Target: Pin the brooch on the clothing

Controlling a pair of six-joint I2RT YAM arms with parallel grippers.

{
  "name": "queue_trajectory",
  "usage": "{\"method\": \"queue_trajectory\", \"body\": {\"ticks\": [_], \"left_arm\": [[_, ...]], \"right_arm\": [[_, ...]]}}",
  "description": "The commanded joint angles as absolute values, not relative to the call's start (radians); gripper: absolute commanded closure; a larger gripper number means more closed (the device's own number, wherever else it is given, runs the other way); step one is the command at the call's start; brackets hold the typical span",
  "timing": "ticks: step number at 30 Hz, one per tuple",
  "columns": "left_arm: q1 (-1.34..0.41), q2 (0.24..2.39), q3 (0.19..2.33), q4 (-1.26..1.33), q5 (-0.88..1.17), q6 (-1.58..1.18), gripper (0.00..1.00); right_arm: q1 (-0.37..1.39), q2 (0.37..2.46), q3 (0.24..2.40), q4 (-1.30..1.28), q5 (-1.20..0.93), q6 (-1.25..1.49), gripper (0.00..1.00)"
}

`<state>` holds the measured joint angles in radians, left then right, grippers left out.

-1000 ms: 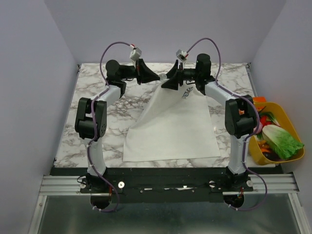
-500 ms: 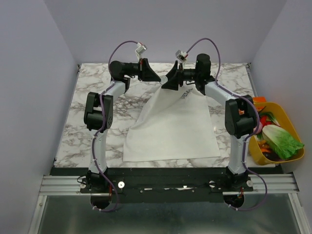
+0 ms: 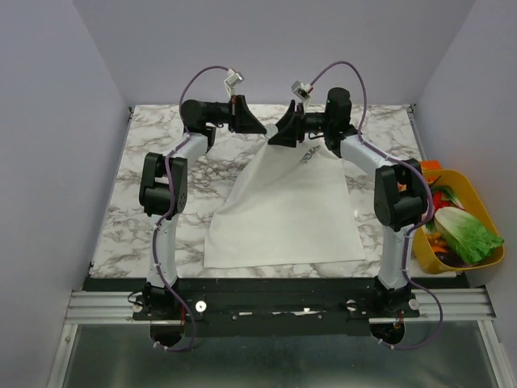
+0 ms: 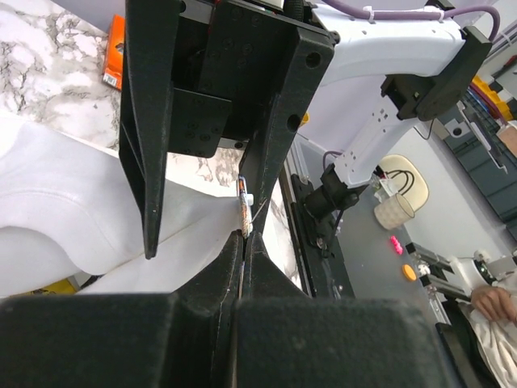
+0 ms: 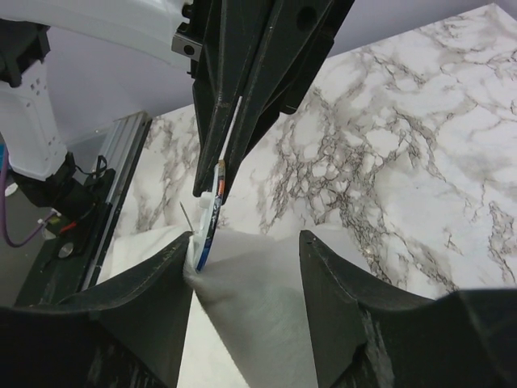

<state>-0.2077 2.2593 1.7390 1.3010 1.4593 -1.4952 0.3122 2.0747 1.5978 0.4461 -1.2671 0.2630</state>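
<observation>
The white clothing point(image 3: 283, 210) lies on the marble table, with its far end lifted to a peak between the two grippers. My left gripper point(image 4: 244, 238) is shut on the brooch point(image 4: 245, 212), a thin disc seen edge-on with its pin sticking out. In the right wrist view the brooch point(image 5: 208, 214) touches the raised fold of clothing point(image 5: 250, 307) right beside my right gripper's left finger. My right gripper point(image 5: 246, 242) stands open astride that fold. From above, the left gripper point(image 3: 257, 129) and right gripper point(image 3: 277, 136) meet tip to tip at the back of the table.
A yellow bin point(image 3: 477, 202) holding lettuce and other vegetables sits at the table's right edge. The shirt's flower print point(image 3: 310, 156) lies just under the right forearm. Bare marble point(image 3: 161, 234) lies left of the shirt.
The left arm has changed pose, its elbow shifting up and to the right, while its gripper stayed at the shirt's raised peak. The right arm has hardly moved.
</observation>
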Motion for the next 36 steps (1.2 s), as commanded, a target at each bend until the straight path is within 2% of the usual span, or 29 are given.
{"method": "queue_trajectory", "body": {"ticks": [1, 10, 18, 20, 22, 36], "left_arm": [[-0.215, 2.264, 1.773, 1.686, 1.500, -1.522, 1.00], [-0.213, 2.269, 1.784, 1.686, 1.506, -1.531, 1.00], [-0.215, 2.269, 1.799, 1.687, 1.511, -1.542, 1.00], [-0.213, 2.270, 1.804, 1.687, 1.514, -1.545, 1.00], [-0.216, 2.272, 1.809, 1.687, 1.520, -1.548, 1.00], [-0.230, 2.290, 1.856, 1.687, 1.543, -1.578, 1.00]], "right_arm": [[0.307, 2.013, 1.582, 0.515, -1.275, 0.304, 0.41], [0.307, 2.003, 1.575, 0.537, -1.279, 0.334, 0.44], [0.307, 2.023, 1.588, 0.537, -1.278, 0.353, 0.59], [0.307, 2.025, 1.589, 0.540, -1.275, 0.360, 0.68], [0.307, 2.031, 1.592, 0.549, -1.276, 0.374, 0.73], [0.307, 2.048, 1.615, 0.555, -1.270, 0.411, 0.85]]}}
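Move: The brooch, already held in the left fingertips, has its middle about 2 cm to the right of the left hand and level with it. From the right hand, it lies some 2 cm above, 1 cm back and 1 cm to the left, between the open jaws but nearer the rear finger. The raised peak of the clothing hangs 2 cm below the brooch; its printed patch lies about 9 cm right, 4 cm back and 12 cm below the right hand. Keep the left gripper almost still, shut on the brooch. Raise the right gripper about 3 cm, easing it back some 1 cm so that the brooch sits midway between its jaws, then hold it there and draw its fingers from over half open to nearly shut, pinching the brooch's free side and needle. ##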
